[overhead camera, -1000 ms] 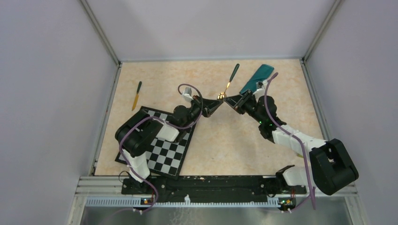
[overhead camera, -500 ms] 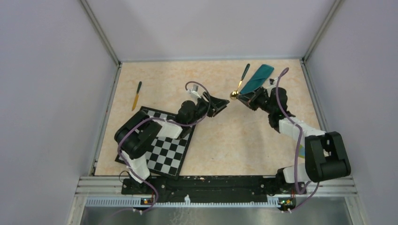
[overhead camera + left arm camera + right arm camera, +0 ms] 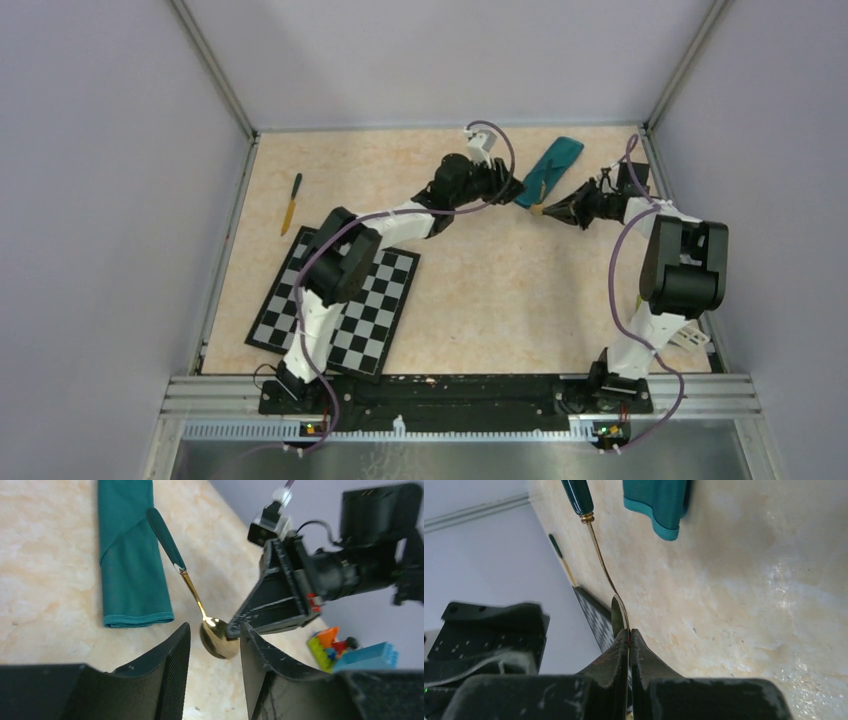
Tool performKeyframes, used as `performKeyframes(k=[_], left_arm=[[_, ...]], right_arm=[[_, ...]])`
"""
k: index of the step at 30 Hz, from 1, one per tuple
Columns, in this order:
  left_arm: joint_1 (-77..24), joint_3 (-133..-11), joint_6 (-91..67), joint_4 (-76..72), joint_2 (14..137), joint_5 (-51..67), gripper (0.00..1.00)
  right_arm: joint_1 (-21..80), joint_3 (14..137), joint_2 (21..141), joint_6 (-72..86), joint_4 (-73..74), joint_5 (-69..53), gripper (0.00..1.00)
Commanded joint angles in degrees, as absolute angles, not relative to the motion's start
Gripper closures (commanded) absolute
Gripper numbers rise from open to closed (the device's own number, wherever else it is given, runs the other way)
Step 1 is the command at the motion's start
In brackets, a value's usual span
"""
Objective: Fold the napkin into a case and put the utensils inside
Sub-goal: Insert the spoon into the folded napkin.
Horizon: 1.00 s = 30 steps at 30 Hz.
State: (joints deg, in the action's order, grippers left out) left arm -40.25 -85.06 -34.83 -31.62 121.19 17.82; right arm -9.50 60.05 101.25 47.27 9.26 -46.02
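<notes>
The napkin lies folded as a narrow teal case (image 3: 556,163) (image 3: 129,555) (image 3: 658,500) at the back right of the table. My right gripper (image 3: 545,211) (image 3: 629,636) is shut on the gold bowl of a green-handled spoon (image 3: 216,639) (image 3: 600,565). The spoon's handle (image 3: 165,536) slants over the case; I cannot tell whether it is tucked in. My left gripper (image 3: 508,188) (image 3: 215,628) is open, its fingertips short of the spoon's bowl, touching nothing. A green-handled knife (image 3: 291,203) (image 3: 560,552) lies at the far left.
The checkerboard mat (image 3: 335,300) lies at the near left, under the left arm's elbow. Coloured toy blocks (image 3: 350,652) sit by the right wall at the near right. Grey walls close in the table at the back and on both sides.
My left gripper has opened and let go of the spoon; the right has shut on its bowl. Both arms have swung back and right, carrying the spoon to the case.
</notes>
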Motion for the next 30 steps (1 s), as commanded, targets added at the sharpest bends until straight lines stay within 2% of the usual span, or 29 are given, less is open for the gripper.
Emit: performKeyframes(k=[1,3,7,11,17,20,24,30], left_arm=[[-40.4,-94.8,-29.2,-28.9,131.4,25.0,0.56],[-40.5,-98.8,-29.9,-30.0,134.9,25.4,0.63],[-40.4,-102.1,-31.1,-35.7,140.1,25.2,0.66],[-40.4,-106.7,-30.8,-35.3,144.7,23.6,0.73],[-40.2,-107.8,-32.8,-37.8,147.3,18.4,0.78],[-40.2,-110.4,-34.4,-36.3,149.2,15.6,0.80],[-40.4,-114.8,-38.4,-31.0,152.5,12.3,0.89],[-40.4,-115.6,-42.7,-27.8,154.8,7.6,0.92]], right_arm=[[-9.8,64.8,104.3,40.3,18.0,-51.3,1.00],[-10.3,64.6,104.4,39.8,18.4,-51.0,1.00],[-10.7,65.1,104.9,38.5,20.3,-49.9,1.00],[-11.0,65.3,105.8,37.0,21.7,-48.9,1.00],[-11.3,66.0,106.8,36.4,22.5,-47.6,1.00],[-11.4,66.9,107.9,37.0,22.2,-47.8,1.00],[-11.4,67.5,108.8,38.4,21.4,-47.6,1.00],[-11.6,68.1,109.7,39.8,20.7,-47.7,1.00]])
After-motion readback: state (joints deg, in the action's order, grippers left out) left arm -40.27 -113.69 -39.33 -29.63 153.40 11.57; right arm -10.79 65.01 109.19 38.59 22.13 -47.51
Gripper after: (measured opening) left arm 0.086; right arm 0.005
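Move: The left hand's goal, the near, open end of the folded napkin, lies about 8 cm ahead of it, 6 cm to its right and 16 cm below. The spoon, held by its bowl in the right fingers, has its middle some 9 cm ahead, 9 cm right and 9 cm down from the left hand. From the right hand, that napkin end is about 7 cm ahead, 3 cm left and 8 cm below, the spoon's middle 8 cm straight ahead. The left fingers come down onto the napkin's near end, a little left of its middle, and pinch at the cloth, closing from about half open to nearly shut. They get there by dropping some 14 cm, mostly at first, while reaching forward about 8 cm and rightward 5. Meanwhile the right hand keeps its grip on the spoon's bowl, sinks about 4 cm, draws back slightly and tips down a little. ##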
